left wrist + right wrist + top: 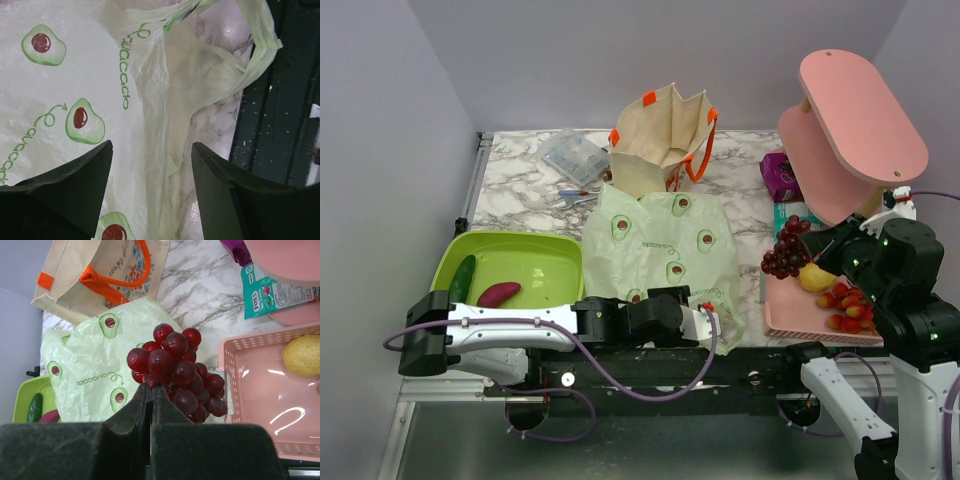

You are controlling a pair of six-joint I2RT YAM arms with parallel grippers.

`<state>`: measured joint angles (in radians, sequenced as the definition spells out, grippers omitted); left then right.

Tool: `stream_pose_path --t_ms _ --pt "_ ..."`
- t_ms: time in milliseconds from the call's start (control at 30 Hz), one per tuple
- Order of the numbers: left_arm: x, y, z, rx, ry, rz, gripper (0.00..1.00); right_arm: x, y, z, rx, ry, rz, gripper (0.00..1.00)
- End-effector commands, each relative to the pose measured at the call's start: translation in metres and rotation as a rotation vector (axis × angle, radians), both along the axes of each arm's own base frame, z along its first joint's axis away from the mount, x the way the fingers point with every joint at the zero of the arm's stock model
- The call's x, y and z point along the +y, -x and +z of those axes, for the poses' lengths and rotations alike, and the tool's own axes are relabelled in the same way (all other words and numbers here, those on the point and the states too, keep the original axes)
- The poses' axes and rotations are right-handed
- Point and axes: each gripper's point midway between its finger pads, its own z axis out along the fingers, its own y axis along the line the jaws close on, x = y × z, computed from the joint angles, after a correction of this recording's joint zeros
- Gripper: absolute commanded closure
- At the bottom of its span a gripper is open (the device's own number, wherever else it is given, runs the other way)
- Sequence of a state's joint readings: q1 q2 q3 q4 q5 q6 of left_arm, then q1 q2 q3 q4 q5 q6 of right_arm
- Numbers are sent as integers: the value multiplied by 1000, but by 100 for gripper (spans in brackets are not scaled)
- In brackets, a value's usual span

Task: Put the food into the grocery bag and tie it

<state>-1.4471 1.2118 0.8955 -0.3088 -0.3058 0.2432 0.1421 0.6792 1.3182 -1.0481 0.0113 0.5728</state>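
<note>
The light green grocery bag [660, 245] with avocado prints lies flat on the marble table. My left gripper [715, 322] is above the bag's near right edge. It is open, and its jaws [152, 145] are above a crumpled fold of the bag [75, 90] beside a handle loop [250, 55]. My right gripper [150, 386] is shut on a bunch of dark red grapes [175, 365], held at the bag's right side [787, 250]. A lemon [817, 277] and strawberries [847, 305] lie in the pink basket [790, 320]. The sweet potato [499, 293] sits in the green bin [550, 250].
A cucumber [463, 277] lies in the green bin. A beige tote with orange handles [660, 140] stands behind the bag. A pink two-tier shelf [850, 120] rises at the right, with a purple packet [780, 175] and a teal packet [275, 295] by it. A clear box [573, 155] sits at the back.
</note>
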Motion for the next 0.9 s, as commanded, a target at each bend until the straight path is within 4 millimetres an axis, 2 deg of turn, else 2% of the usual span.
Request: stream_pose_path --t_ms 0,133,300,433,633,667,800,867 --pt "-4 -21 6 -119 -12 97 35 1 5 -3 -1 17 26 99" --pt "-4 -25 1 -179 -56 117 37 1 7 -9 6 19 26 99" --pt "-5 -30 -4 -219 -122 137 45 1 9 -13 15 19 29 99" --pt "-7 -33 -6 -231 -143 148 57 0 9 -14 16 31 30 99" --pt "-9 -34 -6 -227 -153 170 61 0 10 -13 13 37 34 99" --pt "-9 -34 -6 -227 -157 174 67 0 11 -13 12 37 33 99" --pt "-6 -39 -3 -245 -166 204 100 0 11 -13 12 33 36 99" --pt "-7 -42 2 -257 -166 229 100 3 12 -12 10 27 47 99"
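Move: The front edge of the grocery bag's mouth lies almost at the open left fingers, about 2 cm ahead, 1 cm right and 2 cm below. The bag's right handle is some 13 cm to the left hand's right and 8 cm back, its left handle about 15 cm left and 8 cm back, both some 6 cm below. From the grape-holding right hand the mouth edge lies roughly 23 cm left, 8 cm back and 19 cm below. The loose upper layer at the bag's mouth is met by the left hand, which eases forward about 3.5 cm and sinks nearly 2 cm early on, while its wrist swings the fingers some 20 degrees from pointing right towards forward. The fingers then shut fully, pinching that edge. The right hand keeps the grapes in its closed grip and lowers them by about 2 cm. ##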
